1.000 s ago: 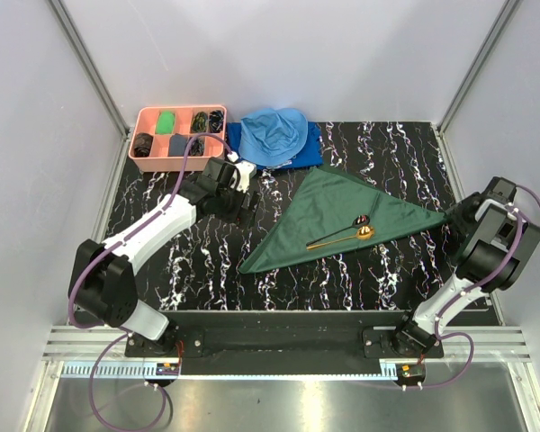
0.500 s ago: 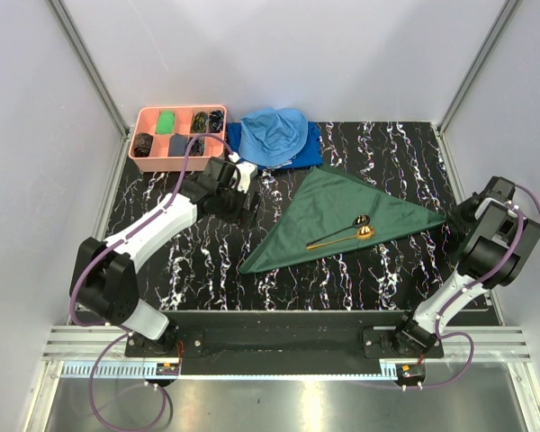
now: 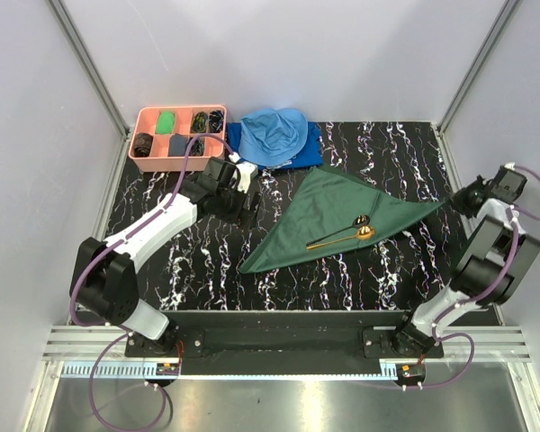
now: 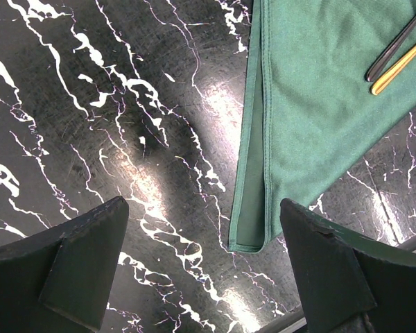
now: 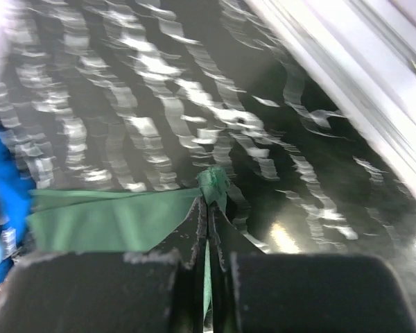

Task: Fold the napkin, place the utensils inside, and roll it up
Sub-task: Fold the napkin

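The dark green napkin (image 3: pixel 328 216) lies folded into a triangle on the black marbled table, its long point reaching right. On it rest the utensils (image 3: pixel 344 236): a gold spoon and a darker slim piece, whose handles (image 4: pixel 395 59) show in the left wrist view. My right gripper (image 3: pixel 457 203) is at the napkin's right tip, and in the right wrist view the right gripper (image 5: pixel 209 201) is shut on that green corner (image 5: pixel 215 182). My left gripper (image 3: pixel 249 211) hovers left of the napkin, open and holding nothing. Its fingers (image 4: pixel 83 263) frame the napkin's near-left corner (image 4: pixel 253 232).
A pink tray (image 3: pixel 142 114) with several small items stands at the back left. Beside it a light blue cloth (image 3: pixel 274 135) lies over a royal-blue cloth (image 3: pixel 310 151). Metal frame rails and white walls bound the table; the right rail (image 5: pixel 347 76) runs close to my right gripper.
The right gripper has closed on the napkin's right tip, and its wrist has swung up and toward the far right. The left arm, napkin body and utensils have stayed put.
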Controlling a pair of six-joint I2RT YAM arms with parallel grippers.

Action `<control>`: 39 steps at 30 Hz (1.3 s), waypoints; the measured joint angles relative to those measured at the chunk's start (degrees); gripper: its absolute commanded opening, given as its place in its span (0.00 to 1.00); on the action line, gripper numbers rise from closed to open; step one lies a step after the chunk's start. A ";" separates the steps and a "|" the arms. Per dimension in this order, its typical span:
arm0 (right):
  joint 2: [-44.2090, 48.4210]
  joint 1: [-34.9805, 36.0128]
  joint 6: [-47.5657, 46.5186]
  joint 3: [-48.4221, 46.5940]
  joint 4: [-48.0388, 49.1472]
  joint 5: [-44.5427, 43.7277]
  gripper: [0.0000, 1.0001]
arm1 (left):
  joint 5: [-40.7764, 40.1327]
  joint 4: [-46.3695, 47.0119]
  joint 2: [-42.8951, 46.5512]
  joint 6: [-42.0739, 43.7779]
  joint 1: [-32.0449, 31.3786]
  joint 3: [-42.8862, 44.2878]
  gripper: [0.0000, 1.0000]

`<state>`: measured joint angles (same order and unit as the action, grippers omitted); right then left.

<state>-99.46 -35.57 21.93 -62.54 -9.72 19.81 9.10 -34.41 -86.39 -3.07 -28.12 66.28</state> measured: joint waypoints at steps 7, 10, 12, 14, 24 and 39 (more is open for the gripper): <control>14.25 11.15 0.37 3.48 3.58 2.12 0.00 | 1.03 0.00 0.00 0.00 0.00 0.00 0.94; 16.70 19.12 0.66 5.66 4.46 2.97 0.00 | 1.31 0.02 0.02 -0.02 0.00 0.00 0.94; 16.94 23.02 1.25 7.13 4.50 3.76 0.00 | 1.51 0.00 0.07 -0.02 0.00 0.00 0.94; 16.94 25.68 2.08 8.50 4.31 3.89 0.00 | 1.81 0.02 0.17 -0.02 0.00 0.00 0.94; 20.15 36.54 6.62 12.17 4.35 3.87 0.00 | 2.56 0.04 2.49 -0.04 0.00 0.00 0.94; 23.06 48.15 12.52 16.33 5.64 3.26 0.00 | 2.54 0.04 2.78 -0.24 0.00 0.00 0.95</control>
<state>-76.40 12.58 34.46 -46.22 -4.08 23.07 11.64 -34.37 -83.61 -3.31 -28.12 66.28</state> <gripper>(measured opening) 0.010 0.948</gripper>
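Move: Some 31 cm to the left of the right hand, 10 cm back and 6 cm lower, lie the two spoons on the napkin; the right hand already pinches the napkin's right corner just off the table. The napkin's far corner is about 36 cm left and 10 cm ahead of that hand, the blue hat some 51 cm left and 20 cm ahead. From the left hand, the spoons lie about 26 cm right, 7 cm back and 11 cm down. Carrying the pinched napkin corner, the right hand first rises about 9 cm, then sweeps some 35 cm to the left over the napkin, passing on the far side of the spoon bowls and drawing back a little on the way. It turns roughly 40 degrees counter-clockwise, its tips lift slightly, and the shut fingers keep their hold. ##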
